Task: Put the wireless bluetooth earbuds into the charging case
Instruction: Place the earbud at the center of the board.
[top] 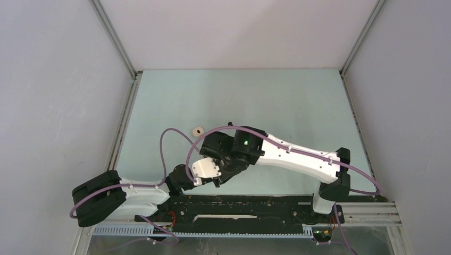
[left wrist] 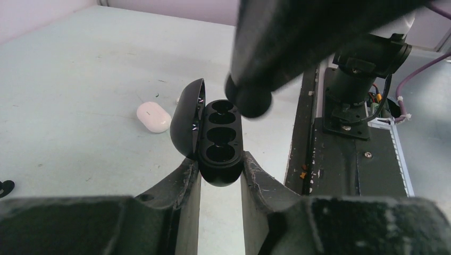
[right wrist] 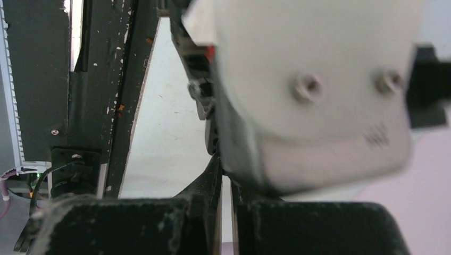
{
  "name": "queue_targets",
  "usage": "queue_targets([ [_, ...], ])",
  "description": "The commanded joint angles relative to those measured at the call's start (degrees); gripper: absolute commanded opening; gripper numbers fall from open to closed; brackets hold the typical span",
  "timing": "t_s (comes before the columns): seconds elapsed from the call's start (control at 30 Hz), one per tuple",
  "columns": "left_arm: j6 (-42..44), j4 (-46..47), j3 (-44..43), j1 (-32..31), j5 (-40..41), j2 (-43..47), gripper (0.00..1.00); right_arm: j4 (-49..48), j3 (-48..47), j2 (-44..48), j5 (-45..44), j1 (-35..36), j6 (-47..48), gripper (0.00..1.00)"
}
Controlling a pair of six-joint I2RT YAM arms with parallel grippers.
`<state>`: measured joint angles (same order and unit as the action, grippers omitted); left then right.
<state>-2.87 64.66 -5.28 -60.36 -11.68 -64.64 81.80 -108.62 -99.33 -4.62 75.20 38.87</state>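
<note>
My left gripper [left wrist: 220, 175] is shut on the lower end of a black charging case [left wrist: 220, 135]. The case's lid [left wrist: 187, 119] is swung open to the left, and four round wells show dark. My right gripper [right wrist: 222, 169] is shut, its fingers pressed almost together. In the left wrist view its blurred dark tip [left wrist: 250, 101] hangs over the case's far well, and I cannot tell whether it carries anything. A small white oval thing lies on the table left of the case, and a cream thing with a dark centre lies beyond both grippers.
A small black thing [left wrist: 4, 187] lies at the left edge of the left wrist view, cut off. The black base rail [top: 239, 204] runs along the near table edge. The left gripper's white housing [right wrist: 314, 90] fills much of the right wrist view. Grey walls enclose the pale table [top: 276, 101].
</note>
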Motion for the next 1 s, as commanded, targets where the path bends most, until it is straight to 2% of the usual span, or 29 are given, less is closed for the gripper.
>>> queue_targets([
  [0.0,-1.7,3.6,-0.2,-0.2,1.9,0.5,0.00,0.7,-2.1,-1.2,-2.8,2.1,-1.4,0.00],
  [0.37,-1.6,4.7,0.6,-0.2,1.9,1.4,0.00,-0.6,0.0,-0.9,-5.5,3.5,-1.8,0.00],
  [0.57,-0.6,1.7,-0.2,-0.2,3.6,1.5,0.00,-1.0,0.2,3.6,-5.5,1.5,0.6,0.00],
  [0.73,0.1,-3.2,-1.4,-0.2,7.3,2.1,0.00,2.7,1.7,7.5,7.3,-12.2,5.9,0.00],
  [0.87,0.5,-4.1,-1.4,-0.1,8.3,2.1,0.00,5.1,8.3,8.6,13.5,-27.5,12.6,0.00],
  [0.97,0.9,-4.0,-1.3,-0.2,7.0,2.4,0.00,4.6,14.7,8.1,17.8,-35.4,15.7,0.01],
])
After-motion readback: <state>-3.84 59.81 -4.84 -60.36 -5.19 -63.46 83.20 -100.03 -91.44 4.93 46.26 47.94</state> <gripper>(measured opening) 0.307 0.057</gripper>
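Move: The right hand holds a black earbud over the open black case, which is nearly straight beneath, about 6 cm down. The centre of the board lies some 15 cm ahead of this hand, 4 cm right and 20 cm below; the pink case is about 12 cm ahead and 12 cm right, the loose black earbud 21 cm ahead and 3 cm left. From the left hand, the centre is about 15 cm ahead, 6 cm right, 14 cm below. The right hand pauses, then carries its earbud about 11 cm right, 9 forward, from black case towards board centre. ##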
